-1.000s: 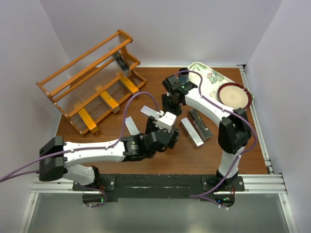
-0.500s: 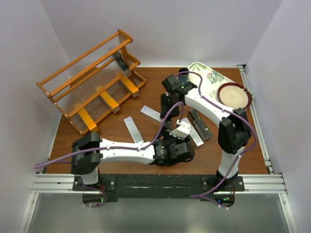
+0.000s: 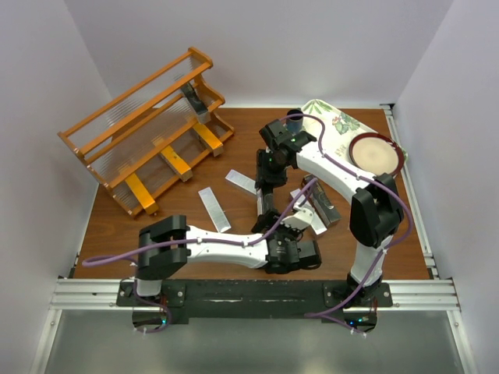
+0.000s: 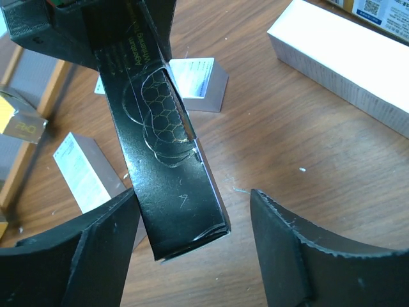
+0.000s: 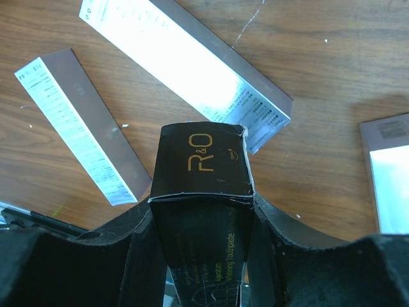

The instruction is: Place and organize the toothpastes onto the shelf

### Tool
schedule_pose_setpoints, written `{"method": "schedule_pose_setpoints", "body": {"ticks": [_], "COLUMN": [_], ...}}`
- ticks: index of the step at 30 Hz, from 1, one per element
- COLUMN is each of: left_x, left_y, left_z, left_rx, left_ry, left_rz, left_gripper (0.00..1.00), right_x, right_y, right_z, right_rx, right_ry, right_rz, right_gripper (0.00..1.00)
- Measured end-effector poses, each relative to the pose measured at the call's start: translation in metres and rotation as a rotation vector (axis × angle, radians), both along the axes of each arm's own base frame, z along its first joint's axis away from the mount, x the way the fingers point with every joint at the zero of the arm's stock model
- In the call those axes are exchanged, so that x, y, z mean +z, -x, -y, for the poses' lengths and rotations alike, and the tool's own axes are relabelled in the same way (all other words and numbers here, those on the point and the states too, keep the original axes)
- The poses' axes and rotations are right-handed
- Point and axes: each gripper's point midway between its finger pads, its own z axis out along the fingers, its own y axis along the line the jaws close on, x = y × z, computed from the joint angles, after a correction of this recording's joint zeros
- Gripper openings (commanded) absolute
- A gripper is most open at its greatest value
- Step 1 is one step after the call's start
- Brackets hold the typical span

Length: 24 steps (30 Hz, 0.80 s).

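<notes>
My right gripper is shut on the upper end of a black toothpaste carton and holds it on a slant above the table; it also shows in the right wrist view with the carton. My left gripper is open, and in the left wrist view the carton's lower end hangs between its fingers, close to the left one. Silver cartons and a dark carton lie on the table. The wooden shelf stands far left and carries orange-gold cartons.
A floral tray at the far right holds a brown-rimmed plate. A small dark cup stands beside it, behind the right arm. White walls close in the table on three sides.
My left arm has turned its open gripper and lowered it around the black carton's lower end. The right gripper has barely moved.
</notes>
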Motion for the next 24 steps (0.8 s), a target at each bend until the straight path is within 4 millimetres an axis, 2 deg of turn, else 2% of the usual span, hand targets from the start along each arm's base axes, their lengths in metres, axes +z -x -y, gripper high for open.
{"method": "schedule_pose_setpoints", "body": {"ticks": [6, 11, 16, 18, 20, 21, 24], "left_x": [-0.002, -0.003, 0.002, 0.004, 0.005, 0.005, 0.006], "left_y": [-0.002, -0.005, -0.005, -0.005, -0.005, -0.005, -0.004], "left_z": [0.002, -0.003, -0.010, -0.012, -0.015, -0.016, -0.020], "left_rx": [0.030, 0.057, 0.087, 0.096, 0.104, 0.108, 0.121], "left_ry": [-0.057, -0.078, -0.074, -0.073, -0.073, -0.073, -0.071], "left_rz": [0.036, 0.063, 0.083, 0.090, 0.092, 0.091, 0.090], "left_gripper": [0.62, 0.47, 0.36, 0.32, 0.27, 0.25, 0.18], "right_x": [0.000, 0.002, 0.008, 0.011, 0.013, 0.013, 0.013], "right_y": [0.002, 0.001, 0.000, 0.000, 0.000, 0.000, 0.002], "right_z": [0.003, 0.004, 0.000, -0.002, -0.003, -0.004, -0.005], "right_rx": [-0.003, -0.014, -0.025, -0.032, -0.037, -0.038, -0.043], "right_ry": [-0.002, -0.013, -0.050, -0.064, -0.074, -0.078, -0.090], "right_rz": [0.003, 0.011, 0.019, 0.021, 0.021, 0.021, 0.016], "right_gripper": [0.33, 0.37, 0.52, 0.64, 0.69, 0.75, 0.80]}}
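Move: The black toothpaste box, gripped near its far end by the right hand, bridges the hands at about their height. Its middle is about 7 cm ahead of the left hand and 1 cm to its left, and some 5 cm back from the right hand. Roughly 10 cm below, silver boxes lie about 11 cm ahead and 7 cm left, 2 cm ahead and 16 cm left, and 3 cm ahead and 13 cm right of the left hand. The left fingers close from both sides and pinch the near end of the held black box, the hand turning slightly counter-clockwise, then carrying it about 2 cm left and a little up. The right hand keeps its hold nearly in place, then rises about 1 cm and opens wide late on, letting go of the far end. ##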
